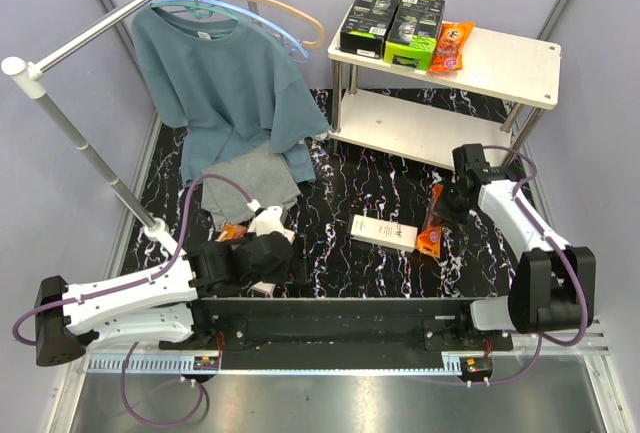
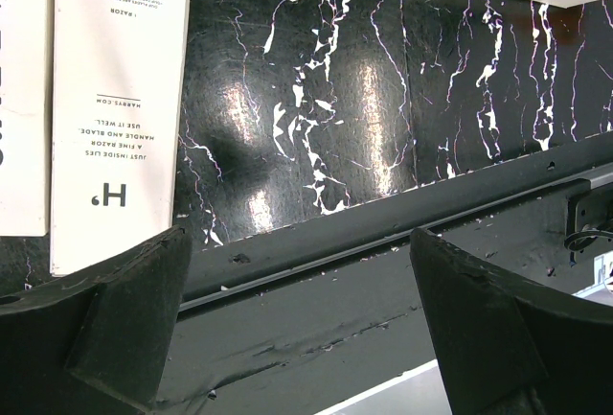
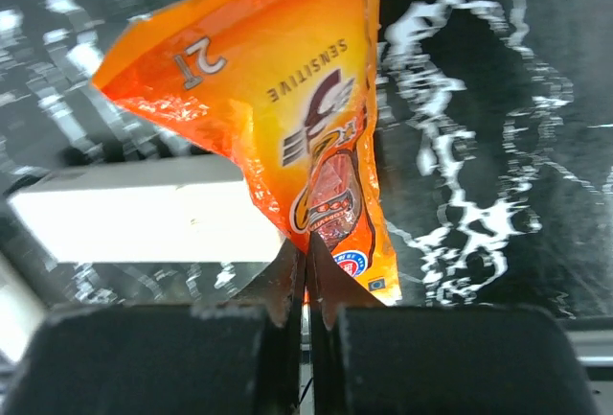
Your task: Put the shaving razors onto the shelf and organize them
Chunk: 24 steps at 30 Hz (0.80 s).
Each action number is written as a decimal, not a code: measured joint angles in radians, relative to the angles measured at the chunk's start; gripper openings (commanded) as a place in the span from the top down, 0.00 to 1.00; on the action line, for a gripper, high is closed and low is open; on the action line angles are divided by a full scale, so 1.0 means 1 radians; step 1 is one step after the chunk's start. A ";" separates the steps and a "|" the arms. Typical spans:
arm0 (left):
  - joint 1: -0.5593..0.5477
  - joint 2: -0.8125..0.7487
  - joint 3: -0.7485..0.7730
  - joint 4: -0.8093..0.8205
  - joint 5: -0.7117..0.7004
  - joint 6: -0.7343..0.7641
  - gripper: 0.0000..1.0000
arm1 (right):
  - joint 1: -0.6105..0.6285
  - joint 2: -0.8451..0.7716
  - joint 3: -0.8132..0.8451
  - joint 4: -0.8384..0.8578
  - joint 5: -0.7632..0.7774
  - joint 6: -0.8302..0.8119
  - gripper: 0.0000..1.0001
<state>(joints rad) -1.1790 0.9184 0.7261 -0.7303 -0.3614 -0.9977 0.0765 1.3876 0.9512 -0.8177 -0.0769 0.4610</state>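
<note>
The shelf [image 1: 505, 65] stands at the back right. Its top board carries two black-and-green razor boxes [image 1: 371, 19] [image 1: 415, 31] and an orange razor pack [image 1: 452, 46]. My right gripper [image 3: 308, 264] is shut on the edge of another orange razor pack [image 3: 287, 99], seen in the top view [image 1: 432, 225] over the mat in front of the shelf. A white razor box [image 1: 384, 232] lies to its left, and the right wrist view shows it too [image 3: 144, 223]. My left gripper [image 2: 302, 281] is open and holds nothing, low over the table's near edge [image 1: 285, 261]. A white razor box [image 2: 115, 99] lies just beyond its left finger.
A teal T-shirt [image 1: 225, 83] hangs from the metal clothes rail [image 1: 80, 133] at the back left. A folded grey cloth [image 1: 250, 178] lies below it. Another orange pack [image 1: 232, 233] and a white box [image 1: 268, 221] lie by the left arm. The shelf's lower board [image 1: 410, 128] is bare.
</note>
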 measured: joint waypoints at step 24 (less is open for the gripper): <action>0.000 0.016 0.000 0.023 0.011 0.001 0.01 | 0.332 -0.093 0.602 -0.177 0.031 0.070 1.00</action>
<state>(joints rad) -1.1790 0.9340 0.7261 -0.7078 -0.3508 -0.9966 0.4084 1.2945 1.5528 -0.9951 -0.0456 0.5308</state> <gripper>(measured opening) 0.988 0.009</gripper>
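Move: On the top board of the shelf, the free spot beside the orange razor bag already there lies about 22 cm ahead, 5 cm right and 20 cm above the right hand, which already holds the second orange razor bag. The shelved orange bag is some 25 cm ahead, straight in line; the green razor box is 27 cm ahead, 6 cm left. The white Harry's box on the table is level, 10 cm left, 5 cm below. From the left hand, that free spot is roughly 31 cm ahead, 33 cm right. Lifting the pinched orange razor bag, the right hand climbs some 22 cm to about the height of the shelf's top board, swinging about 10 cm left on the way and edging a little forward. Its fingers tilt up from nearly straight down by about 30 degrees towards the shelf, turning slightly counter-clockwise, and stay shut on the bag. ##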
